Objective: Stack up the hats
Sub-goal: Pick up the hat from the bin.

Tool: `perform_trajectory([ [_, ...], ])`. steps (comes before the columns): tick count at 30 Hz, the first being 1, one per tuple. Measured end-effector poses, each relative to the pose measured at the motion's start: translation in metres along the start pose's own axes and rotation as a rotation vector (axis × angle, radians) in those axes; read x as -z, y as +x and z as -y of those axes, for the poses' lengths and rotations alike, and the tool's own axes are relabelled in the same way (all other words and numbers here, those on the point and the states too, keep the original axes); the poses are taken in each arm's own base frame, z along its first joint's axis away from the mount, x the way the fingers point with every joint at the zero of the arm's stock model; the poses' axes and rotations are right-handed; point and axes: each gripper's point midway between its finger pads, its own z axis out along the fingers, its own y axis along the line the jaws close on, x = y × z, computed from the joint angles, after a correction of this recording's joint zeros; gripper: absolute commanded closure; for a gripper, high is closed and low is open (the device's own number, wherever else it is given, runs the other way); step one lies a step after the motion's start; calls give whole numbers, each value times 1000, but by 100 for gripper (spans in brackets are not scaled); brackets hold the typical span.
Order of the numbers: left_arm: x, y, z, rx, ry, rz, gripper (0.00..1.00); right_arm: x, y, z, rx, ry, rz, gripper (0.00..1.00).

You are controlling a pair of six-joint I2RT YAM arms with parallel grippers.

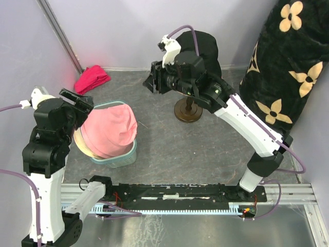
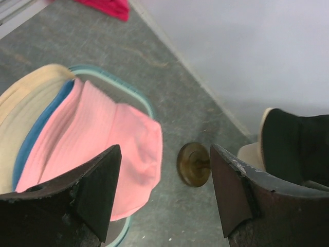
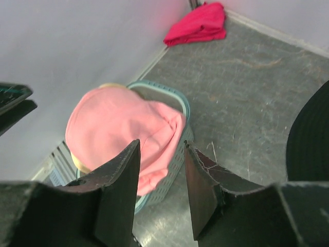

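A pink hat [image 1: 109, 134] tops a pile in a teal basket [image 1: 119, 160]. Under it, a blue hat's edge [image 2: 35, 135] and a beige hat [image 2: 23, 105] show in the left wrist view. A black hat [image 1: 206, 47] with a cream underside sits on a dark stand [image 1: 187, 110]. My left gripper [image 1: 81, 104] hovers at the pile's left edge, open and empty [image 2: 164, 190]. My right gripper [image 1: 152, 82] hangs open in the air between the basket and the black hat, pointing at the pink hat [image 3: 118, 121]; nothing sits between its fingers [image 3: 162, 154].
A magenta-red cloth bundle [image 1: 92, 78] lies at the back left by the wall. A big black cushion with cream flowers [image 1: 288, 67] fills the right side. Grey walls close in at the left and back.
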Motion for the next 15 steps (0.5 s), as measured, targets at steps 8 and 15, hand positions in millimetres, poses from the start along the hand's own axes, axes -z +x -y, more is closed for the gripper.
perform_trajectory([
  [8,-2,23,-36,-52,-136,-71,24,13,66,-19,42,-16,-99,52],
  [15,1,28,-55,-76,-205,-75,23,21,156,-22,56,6,-267,51],
])
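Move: Both hands hover empty over the bin. From the left hand the pink hat's middle lies about 5 cm ahead, 5 to the right and 29 below, with the beige hat's brim some 3 ahead, 4 left and 30 below. From the right hand the same pink hat lies some 4 cm back, 16 left and 32 below; the black hat on the stand is about 9 ahead, 14 right and 9 below. The right hand makes the larger move, dropping steeply by about 13 cm while drawing back some 9, away from the hatted stand and down towards the right side of the pink hat in the bin; its fingers tip downward and stay about half open. The left hand sinks more slowly over the bin, easing slightly back and left, its wide-open fingers tilting further down, and neither hand touches a hat yet. ##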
